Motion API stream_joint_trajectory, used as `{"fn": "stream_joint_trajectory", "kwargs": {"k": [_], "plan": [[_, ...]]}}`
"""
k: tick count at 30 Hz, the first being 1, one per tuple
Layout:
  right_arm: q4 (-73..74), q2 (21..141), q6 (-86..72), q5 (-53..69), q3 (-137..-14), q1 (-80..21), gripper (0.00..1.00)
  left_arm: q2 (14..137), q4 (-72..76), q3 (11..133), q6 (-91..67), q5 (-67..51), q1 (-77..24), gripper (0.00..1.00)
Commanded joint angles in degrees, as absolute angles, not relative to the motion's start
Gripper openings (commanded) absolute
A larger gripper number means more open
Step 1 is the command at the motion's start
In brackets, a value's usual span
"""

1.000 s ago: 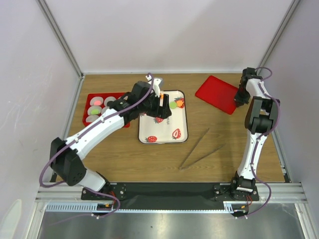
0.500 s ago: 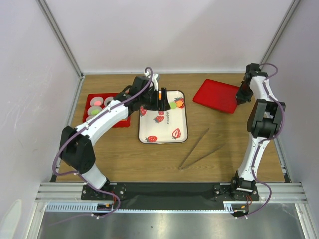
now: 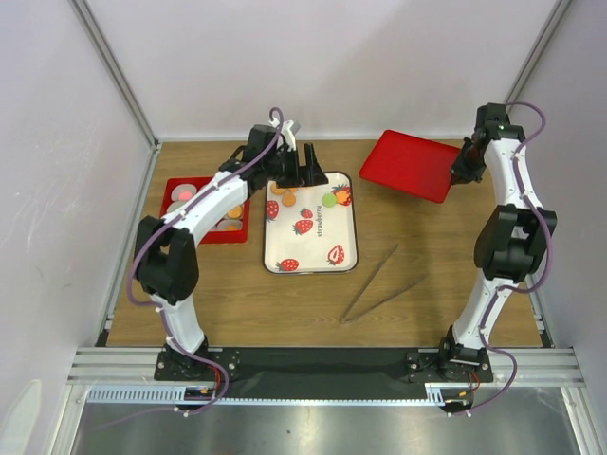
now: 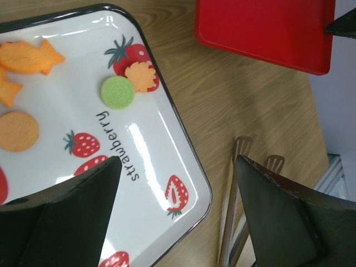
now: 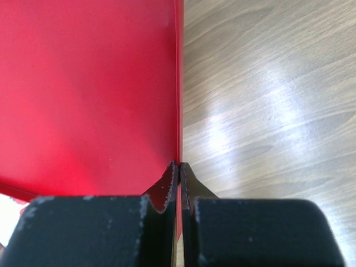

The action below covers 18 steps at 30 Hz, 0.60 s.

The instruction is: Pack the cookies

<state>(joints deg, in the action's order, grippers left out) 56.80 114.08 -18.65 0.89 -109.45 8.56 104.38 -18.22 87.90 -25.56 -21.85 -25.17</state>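
Several cookies lie on the white strawberry tray (image 3: 327, 237): orange ones (image 3: 285, 195) and a green one (image 3: 328, 199). In the left wrist view I see a green round cookie (image 4: 118, 92), an orange scalloped one (image 4: 141, 76), an orange fish-shaped one (image 4: 28, 55) and an orange round one (image 4: 16, 130). My left gripper (image 3: 297, 173) hovers open over the tray's far end, nothing between its fingers (image 4: 72, 211). The red box (image 3: 171, 220) with pale cups sits left of the tray. My right gripper (image 3: 461, 168) is shut on the edge of the red lid (image 5: 89, 94).
The red lid (image 3: 410, 164) hangs tilted at the back right, also in the left wrist view (image 4: 267, 28). Metal tongs (image 3: 381, 282) lie on the wooden table (image 3: 427, 275) right of the tray. Side walls stand close to both arms.
My left arm has moved back over the tray toward the tray's far edge and its jaws have opened wider. My right gripper has carried the lid slightly back and up.
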Motion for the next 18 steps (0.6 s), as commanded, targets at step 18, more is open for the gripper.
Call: {"fn": "stream_joint_trajectory", "kwargs": {"k": [18], "plan": [[63.0, 100.2, -21.9, 8.4, -110.9, -5.8, 0.00, 110.7, -7.5, 95.5, -34.6, -33.8, -21.4, 0.91]]}}
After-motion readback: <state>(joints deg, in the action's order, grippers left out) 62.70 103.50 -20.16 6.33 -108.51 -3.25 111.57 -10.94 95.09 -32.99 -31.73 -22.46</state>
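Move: The red lid is still held by its right edge in the right hand; its middle is about 24 cm to the right of the left hand, 1 cm ahead and perhaps 2 cm lower. The strawberry tray's middle lies roughly 6 cm back and 1 cm left of the left hand, 17 cm below; the cookie box is some 32 cm left, 2 cm back and 16 cm down. From the right hand, the left gripper is about 35 cm left, 2 cm ahead and 3 cm higher. The red lid, pinched by its right edge, is carried by the right hand about 11 cm left towards the open left gripper, rising some 6 cm and drawing back about 4 while turning roughly 15 degrees counter-clockwise. The left hand goes to meet the lid, reaching about 3 cm forward and easing right, then rising about 2 cm; it rolls some 10 degrees with its fingers kept wide open. ##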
